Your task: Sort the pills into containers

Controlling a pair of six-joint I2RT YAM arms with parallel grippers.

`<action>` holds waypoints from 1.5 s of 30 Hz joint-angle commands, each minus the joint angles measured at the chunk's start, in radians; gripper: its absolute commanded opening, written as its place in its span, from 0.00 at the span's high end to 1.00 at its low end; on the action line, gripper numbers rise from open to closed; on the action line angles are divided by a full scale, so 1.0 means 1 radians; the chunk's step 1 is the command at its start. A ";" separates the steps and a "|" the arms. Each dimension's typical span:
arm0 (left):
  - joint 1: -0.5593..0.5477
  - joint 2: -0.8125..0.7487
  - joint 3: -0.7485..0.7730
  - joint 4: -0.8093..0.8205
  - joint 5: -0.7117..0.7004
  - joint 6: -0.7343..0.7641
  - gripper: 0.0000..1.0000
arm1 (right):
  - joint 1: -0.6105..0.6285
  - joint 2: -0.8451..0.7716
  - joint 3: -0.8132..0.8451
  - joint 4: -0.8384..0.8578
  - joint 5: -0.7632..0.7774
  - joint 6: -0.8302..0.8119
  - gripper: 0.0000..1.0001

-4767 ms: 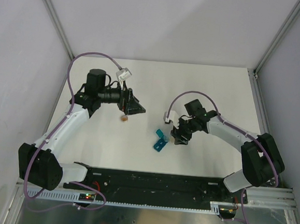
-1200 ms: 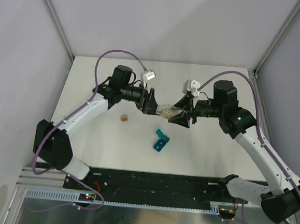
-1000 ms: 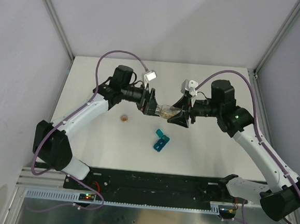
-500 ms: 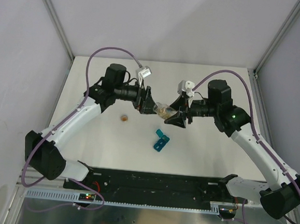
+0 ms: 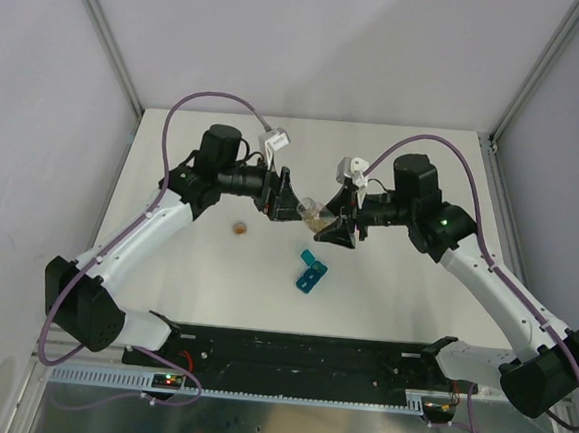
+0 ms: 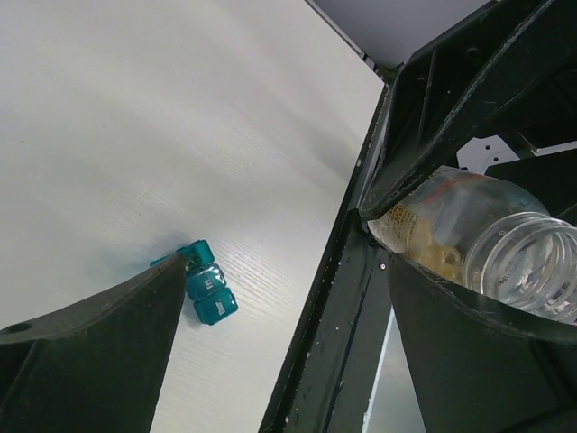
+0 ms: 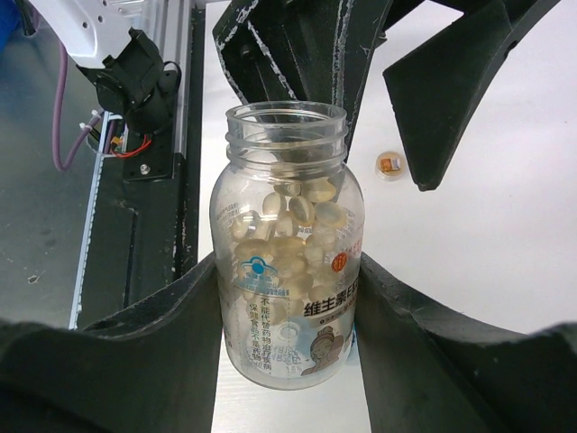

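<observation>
My right gripper (image 7: 288,262) is shut on a clear pill bottle (image 7: 287,271) with no cap, its mouth toward the left arm and pale pills (image 7: 297,225) inside. From above, the bottle (image 5: 315,215) hangs over the table between the right gripper (image 5: 337,227) and the left gripper (image 5: 287,202). The left gripper (image 6: 284,271) is open, with nothing between its fingers, and the bottle's mouth (image 6: 523,262) is just past its right finger. The teal containers (image 5: 310,271) lie on the table below; in the left wrist view one container shows an open lid.
A small orange-tan cap (image 5: 239,229) lies on the white table (image 5: 387,163) left of the containers, also seen as the cap (image 7: 390,165) in the right wrist view. A black rail (image 5: 299,353) runs along the near edge. Grey walls enclose the table.
The left gripper has moved to the right, toward the bottle's mouth. The right gripper has shifted slightly left with the bottle. The containers and cap have not moved.
</observation>
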 commanded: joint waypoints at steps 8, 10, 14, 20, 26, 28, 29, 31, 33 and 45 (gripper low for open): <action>-0.040 -0.089 0.000 0.043 0.107 -0.007 0.04 | 0.000 0.045 -0.033 0.009 0.113 -0.033 1.00; -0.040 -0.091 -0.003 0.043 0.099 -0.004 0.03 | 0.000 0.046 -0.036 0.010 0.113 -0.033 1.00; -0.038 -0.093 -0.005 0.043 0.092 -0.003 0.03 | 0.000 0.051 -0.043 0.006 0.109 -0.036 1.00; -0.019 -0.100 -0.016 0.043 0.075 0.008 0.01 | 0.000 0.040 -0.050 0.004 0.105 -0.042 1.00; 0.079 -0.130 -0.065 0.042 -0.014 0.062 0.00 | -0.007 0.001 -0.050 -0.016 0.101 -0.049 1.00; 0.117 -0.140 -0.083 0.030 -0.066 0.093 0.00 | -0.008 -0.007 -0.050 -0.031 0.100 -0.056 1.00; 0.131 -0.140 -0.087 0.017 -0.093 0.120 0.00 | -0.009 -0.010 -0.050 -0.044 0.100 -0.061 1.00; 0.153 -0.135 -0.088 -0.033 -0.172 0.177 0.00 | -0.012 -0.016 -0.050 -0.064 0.101 -0.071 1.00; 0.167 -0.127 -0.093 -0.082 -0.263 0.236 0.00 | -0.018 -0.025 -0.050 -0.082 0.104 -0.080 1.00; 0.174 0.041 -0.097 -0.193 -0.697 0.419 0.00 | -0.069 -0.111 -0.073 -0.093 0.081 -0.062 1.00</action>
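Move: The small round cap I go for lies about 14 cm ahead of my left hand, 14 cm to its left and 26 cm below. The teal pill box is some 3 cm ahead, 7 cm right and as far down; the jar in my right hand is level in height, about 5 cm back and 6 cm right. From my right hand the cap is roughly 18 cm ahead, 23 cm left and 28 cm down. After barely sinking at first, my left hand swings away from the jar's mouth towards the cap: about 13 cm left, 9 cm down and 8 cm forward, fingers wide open, tipping down some 30 degrees and turning counter-clockwise. My right hand keeps its grip on the jar, easing a few centimetres right and down, then slightly back up. ##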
